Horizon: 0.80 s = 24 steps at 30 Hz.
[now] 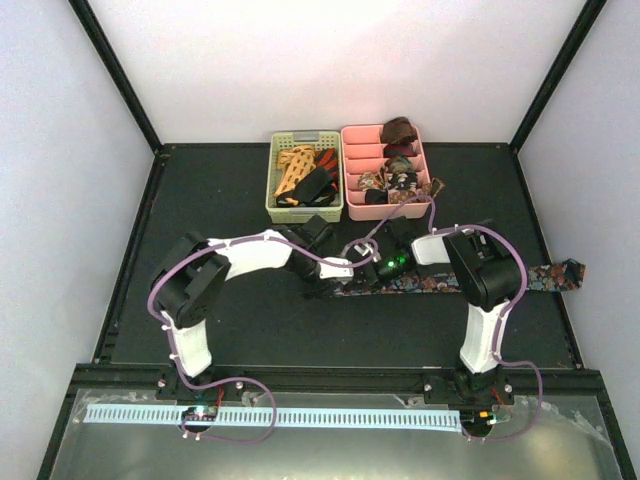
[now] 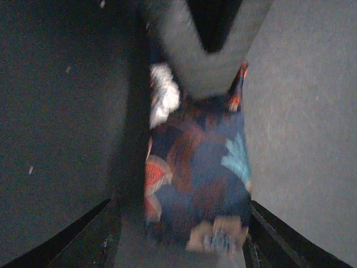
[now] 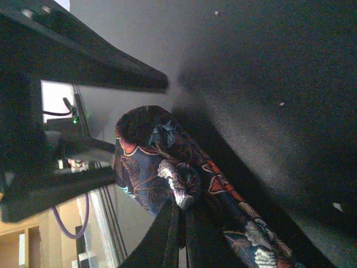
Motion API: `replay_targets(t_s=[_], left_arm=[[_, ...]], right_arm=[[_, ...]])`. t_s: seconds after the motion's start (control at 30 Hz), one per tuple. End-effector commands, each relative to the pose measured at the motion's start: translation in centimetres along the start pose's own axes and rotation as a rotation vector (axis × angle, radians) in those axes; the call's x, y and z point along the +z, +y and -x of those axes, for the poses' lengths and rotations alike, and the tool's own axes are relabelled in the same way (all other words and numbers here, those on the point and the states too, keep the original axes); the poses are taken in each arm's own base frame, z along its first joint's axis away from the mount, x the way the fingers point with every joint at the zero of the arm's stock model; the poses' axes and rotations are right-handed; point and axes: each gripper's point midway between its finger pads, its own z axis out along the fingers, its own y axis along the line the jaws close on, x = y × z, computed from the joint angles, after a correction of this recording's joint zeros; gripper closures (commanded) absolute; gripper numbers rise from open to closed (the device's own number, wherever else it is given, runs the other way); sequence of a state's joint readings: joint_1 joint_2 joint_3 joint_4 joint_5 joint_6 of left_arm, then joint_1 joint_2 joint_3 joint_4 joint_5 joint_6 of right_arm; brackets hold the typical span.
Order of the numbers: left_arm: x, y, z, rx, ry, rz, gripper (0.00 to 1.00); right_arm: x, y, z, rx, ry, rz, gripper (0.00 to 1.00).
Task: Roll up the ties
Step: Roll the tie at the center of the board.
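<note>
A navy floral tie (image 1: 545, 275) lies stretched across the dark mat, its long tail running to the right edge. Its left end is wound into a small coil (image 3: 150, 162). My right gripper (image 3: 181, 218) is shut on that coil's fabric, its fingers pressed together. In the left wrist view the coil (image 2: 195, 178) sits between the fingers of my left gripper (image 2: 179, 209). The right finger (image 2: 273, 234) is against the cloth and the left finger (image 2: 83, 234) stands a little off it. Both grippers meet at mid-table, the left gripper (image 1: 335, 280) beside the right gripper (image 1: 378, 272).
A pale green slatted basket (image 1: 277, 205) at the back holds orange lattice, red and black ties. Next to it a pink divided tray (image 1: 348, 170) holds several rolled ties. Purple cables loop over both arms.
</note>
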<state>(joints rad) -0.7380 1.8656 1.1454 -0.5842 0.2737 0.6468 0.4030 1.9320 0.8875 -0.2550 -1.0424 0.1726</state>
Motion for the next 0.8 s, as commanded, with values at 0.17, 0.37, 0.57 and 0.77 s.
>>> replay_targets(t_s=[0.17, 0.37, 0.57, 0.77], left_arm=[[-1.9, 0.2, -0.2, -0.014, -0.055, 0.005, 0.46], [-1.9, 0.0, 1.0, -0.015, -0.08, -0.038, 0.53], [-2.3, -1.0, 1.9, -0.006, -0.111, -0.089, 0.6], [-2.7, -0.8, 3.0, -0.018, -0.145, -0.096, 0.65]], right_arm=[[0.2, -1.9, -0.8, 0.014, 0.022, -0.064, 0.98], [0.3, -2.2, -0.8, 0.024, 0.024, -0.069, 0.98], [0.3, -2.5, -0.8, 0.034, 0.027, -0.073, 0.98], [0.3, -2.7, -0.9, 0.043, 0.03, -0.07, 0.98]])
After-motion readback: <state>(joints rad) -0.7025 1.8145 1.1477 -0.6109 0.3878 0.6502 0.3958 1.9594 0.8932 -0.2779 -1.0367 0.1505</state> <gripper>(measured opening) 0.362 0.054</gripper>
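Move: The tie's doubled-over left end sits almost between the left hand's open fingers, about 1 cm to their right and level with them. The fold pinched by the other gripper is roughly 5 cm to the left hand's right. The green basket is some 22 cm ahead and 5 cm left of the left hand, the pink tray about 23 cm ahead and 12 cm right. From the right hand, the doubled-over end lies about 4 cm left. The tie's doubled-over end is squeezed in from both long edges as the left fingers close on it by roughly a third to a half of their gap. Meanwhile the left hand rises about 2.5 cm, first easing some 1.5 cm left, away from the right gripper, then coming back right as far. The right hand keeps its shut pinch on the fold and settles about 1 cm down. ##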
